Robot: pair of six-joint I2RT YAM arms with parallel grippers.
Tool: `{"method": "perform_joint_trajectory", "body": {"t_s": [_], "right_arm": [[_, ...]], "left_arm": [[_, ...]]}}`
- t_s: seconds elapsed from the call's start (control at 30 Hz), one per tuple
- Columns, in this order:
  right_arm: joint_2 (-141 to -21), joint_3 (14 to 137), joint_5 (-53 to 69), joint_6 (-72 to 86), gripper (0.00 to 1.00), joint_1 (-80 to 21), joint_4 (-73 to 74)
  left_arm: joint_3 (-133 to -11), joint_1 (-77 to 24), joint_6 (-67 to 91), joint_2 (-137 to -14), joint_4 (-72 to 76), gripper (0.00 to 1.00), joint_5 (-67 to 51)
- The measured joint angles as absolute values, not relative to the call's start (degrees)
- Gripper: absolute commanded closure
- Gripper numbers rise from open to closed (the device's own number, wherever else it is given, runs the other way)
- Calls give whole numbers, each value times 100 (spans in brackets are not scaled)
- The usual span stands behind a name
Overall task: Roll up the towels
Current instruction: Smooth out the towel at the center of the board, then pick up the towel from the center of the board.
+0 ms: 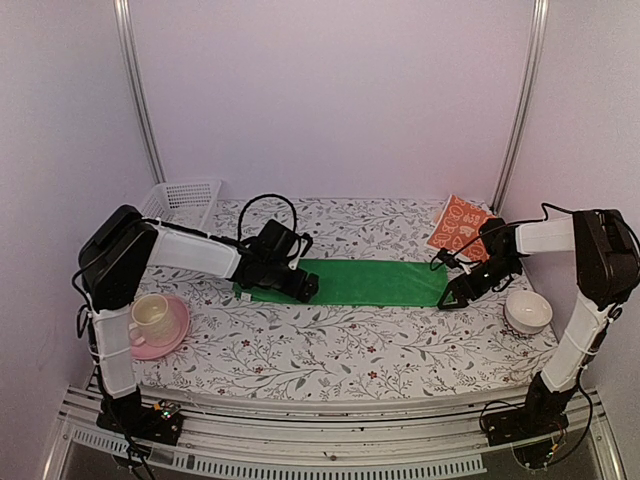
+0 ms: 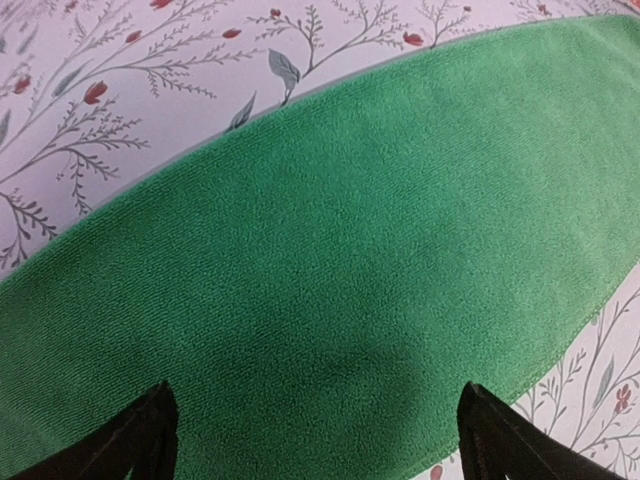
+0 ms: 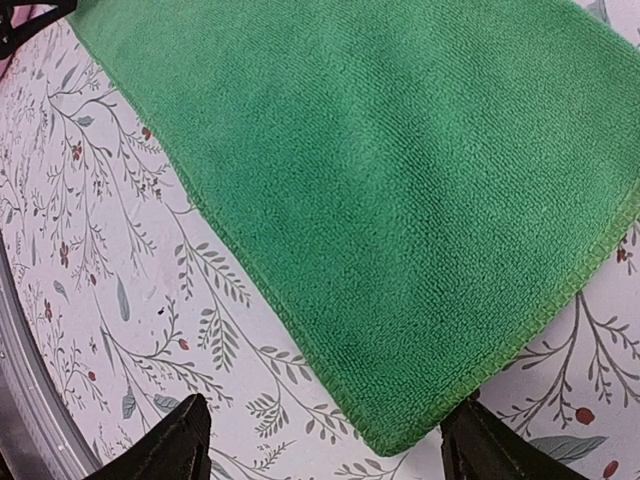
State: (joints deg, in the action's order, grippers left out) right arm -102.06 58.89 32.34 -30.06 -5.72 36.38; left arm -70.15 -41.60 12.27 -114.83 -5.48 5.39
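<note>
A bright green towel (image 1: pixel 365 282) lies flat as a long strip across the middle of the flowered cloth. My left gripper (image 1: pixel 305 287) hangs over its left end, open, with the towel (image 2: pixel 330 260) filling the space between the two black fingertips (image 2: pixel 140 440). At the strip's right end my right gripper (image 1: pixel 452 295) is open too, its fingertips (image 3: pixel 480 445) straddling the near corner of the green towel (image 3: pixel 400 200); nothing is pinched. The orange-red towel with white leaf pattern (image 1: pixel 459 224) lies at the back right, behind the right arm.
A white basket (image 1: pixel 182 200) stands at the back left. A cup on a pink saucer (image 1: pixel 155 320) sits near the left arm's base, and a white bowl (image 1: pixel 527 311) by the right arm. Metal posts (image 1: pixel 518 110) frame the back corners.
</note>
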Motion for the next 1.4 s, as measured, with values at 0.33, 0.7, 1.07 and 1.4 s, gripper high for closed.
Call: {"method": "perform_joint_trajectory", "body": {"t_s": [0.33, 0.7, 1.07, 1.4], "right_arm": [[-10184, 5889, 3426, -3208, 20, -572, 3706], [-10121, 5887, 3297, -3350, 22, -572, 3944], [-9771, 5872, 2825, -3328, 32, -572, 3988], [-9751, 6484, 3072, -2965, 62, -572, 4001]], "left_arm": [[-7035, -4180, 1227, -11483, -545, 3, 539], [-7035, -4189, 1227, -11483, -548, 3, 539], [-7035, -4195, 1227, -11483, -545, 3, 545], [-7035, -4200, 1179, -11343, -523, 3, 703]]}}
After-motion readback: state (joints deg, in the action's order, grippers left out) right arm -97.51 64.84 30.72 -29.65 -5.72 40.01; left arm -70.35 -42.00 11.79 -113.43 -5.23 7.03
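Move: The green towel's near right corner lies practically between the right hand's spread fingers, about 1 cm to the right and 2 cm below; the towel's middle is some 22 cm left and 5 cm ahead. The red towel lies about 22 cm ahead and 9 cm right, the white bowl 16 cm right and 3 cm back. From the left hand, low over the green towel, that corner is about 30 cm right and 3 cm back. The green towel's near right corner is worked outward by the right hand, which eases about 1 cm back and then 1.5 cm right, low at the cloth; then it comes free, rising about 5 cm and swinging some 3 cm forward along the right edge as its fingers close to about half. The left hand, fingers still wide, stays resting on the cloth and starts to rise only at the end, by about 1.5 cm. ##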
